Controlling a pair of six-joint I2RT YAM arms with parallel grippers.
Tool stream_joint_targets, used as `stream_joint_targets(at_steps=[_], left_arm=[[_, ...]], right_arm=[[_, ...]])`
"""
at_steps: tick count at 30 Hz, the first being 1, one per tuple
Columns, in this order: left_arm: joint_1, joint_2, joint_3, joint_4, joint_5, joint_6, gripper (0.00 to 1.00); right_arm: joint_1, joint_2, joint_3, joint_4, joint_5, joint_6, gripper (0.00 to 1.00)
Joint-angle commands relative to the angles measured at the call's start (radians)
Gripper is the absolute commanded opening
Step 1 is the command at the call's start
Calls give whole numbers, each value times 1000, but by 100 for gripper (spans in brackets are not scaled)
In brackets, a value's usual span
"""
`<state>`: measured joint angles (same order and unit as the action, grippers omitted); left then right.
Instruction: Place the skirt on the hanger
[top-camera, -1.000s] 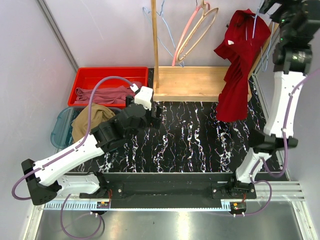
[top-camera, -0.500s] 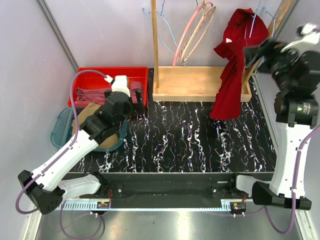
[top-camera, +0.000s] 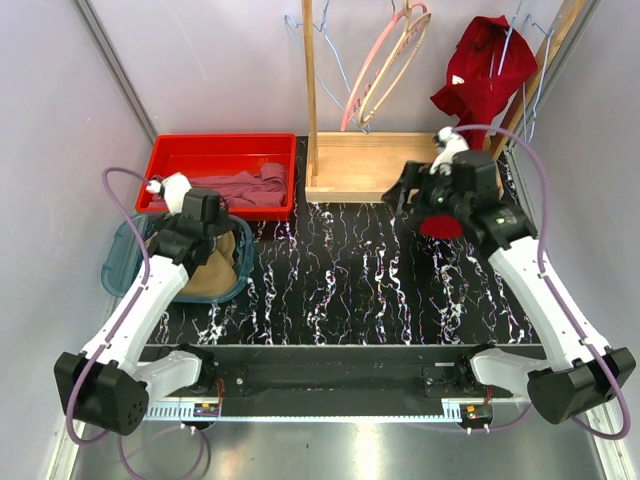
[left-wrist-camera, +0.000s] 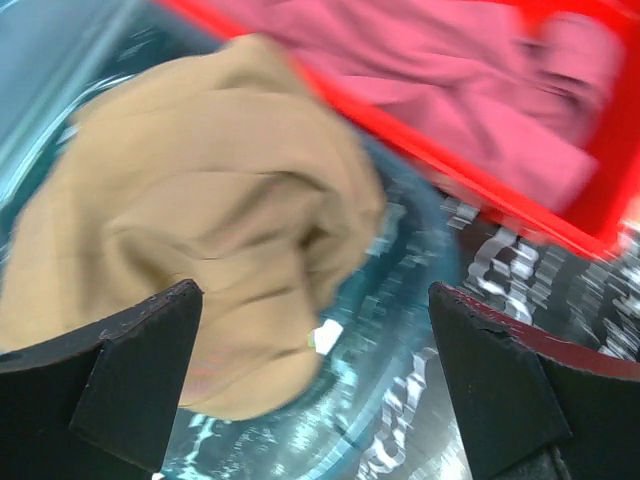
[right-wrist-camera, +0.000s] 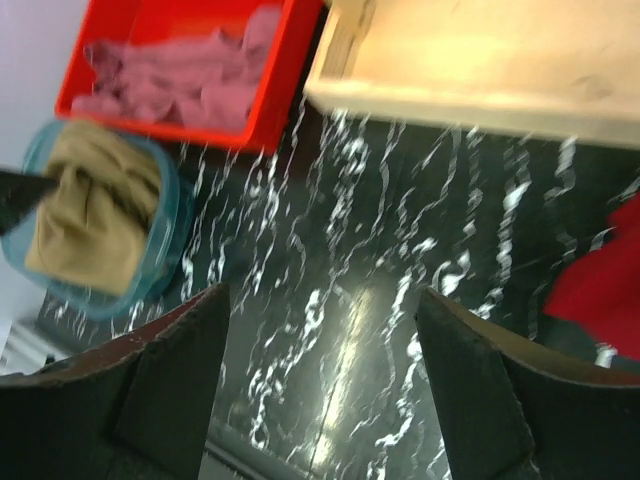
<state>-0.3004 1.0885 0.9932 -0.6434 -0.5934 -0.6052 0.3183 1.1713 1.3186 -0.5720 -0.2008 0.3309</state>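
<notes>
The tan skirt (top-camera: 205, 270) lies bunched in a round teal tub (top-camera: 120, 262) at the left of the table. In the left wrist view the skirt (left-wrist-camera: 200, 200) fills the upper left, with a small white tag at its edge. My left gripper (top-camera: 213, 235) (left-wrist-camera: 312, 295) hovers just above the skirt and tub, open, nothing between its fingers. Thin light-blue wire hangers (top-camera: 340, 80) hang on the wooden post at the back. My right gripper (top-camera: 405, 190) (right-wrist-camera: 320, 292) is open and empty above the marbled table, right of centre; its view catches the skirt (right-wrist-camera: 90, 210) far left.
A red bin (top-camera: 160, 150) holding mauve-pink cloth (top-camera: 225, 188) sits behind the tub. A wooden base tray (top-camera: 380, 165) stands at the back centre. A pink and a wooden hanger (top-camera: 385, 65) hang beside the post. A dark red garment (top-camera: 490, 65) hangs at the back right.
My left arm swung left from the table's middle to above the tub. My right arm dropped from the rack at upper right to over the table, jaws narrowing slightly.
</notes>
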Motion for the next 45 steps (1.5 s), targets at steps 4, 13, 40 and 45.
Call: stream_joint_targets(at_steps=[4,13,40,45], left_arm=[[145,25,-70,2,-120,-168,99],[205,264,12,48,-82,-140,99],[238,-91,222,79,457,188,0],[236,-142,347,79,709,219,0]], right_arm=[[152,14,-137,130,32,63,82],[189,65,-183,170,31,79,81],[189,30,-194,178,66,114,80],[189,5,-180,184,67,94,80]])
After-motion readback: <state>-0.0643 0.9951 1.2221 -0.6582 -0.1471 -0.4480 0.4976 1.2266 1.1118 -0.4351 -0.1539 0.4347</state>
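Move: The beige garment lies crumpled in the clear bin, its middle about 5 cm to the left of the open left hand, 1 cm ahead and 12 cm below. The clear bin's own middle is some 6 cm left, level with that hand and 15 cm down; the pink cloth in the red bin lies about 17 cm ahead, 3 cm right and 17 cm below. From the right hand, the garment is roughly 43 cm left, 1 cm back and 24 cm lower. The beige garment is pinched near its middle by the left fingers, which first swing left about 6 cm while turning counter-clockwise, sink some 11 cm into the clear bin and shut, then haul straight up about 20 cm, easing right 5 cm as they tip up and turn back clockwise. The right hand, open and empty, drops about 8 cm and shifts 6 cm left, then holds there. ##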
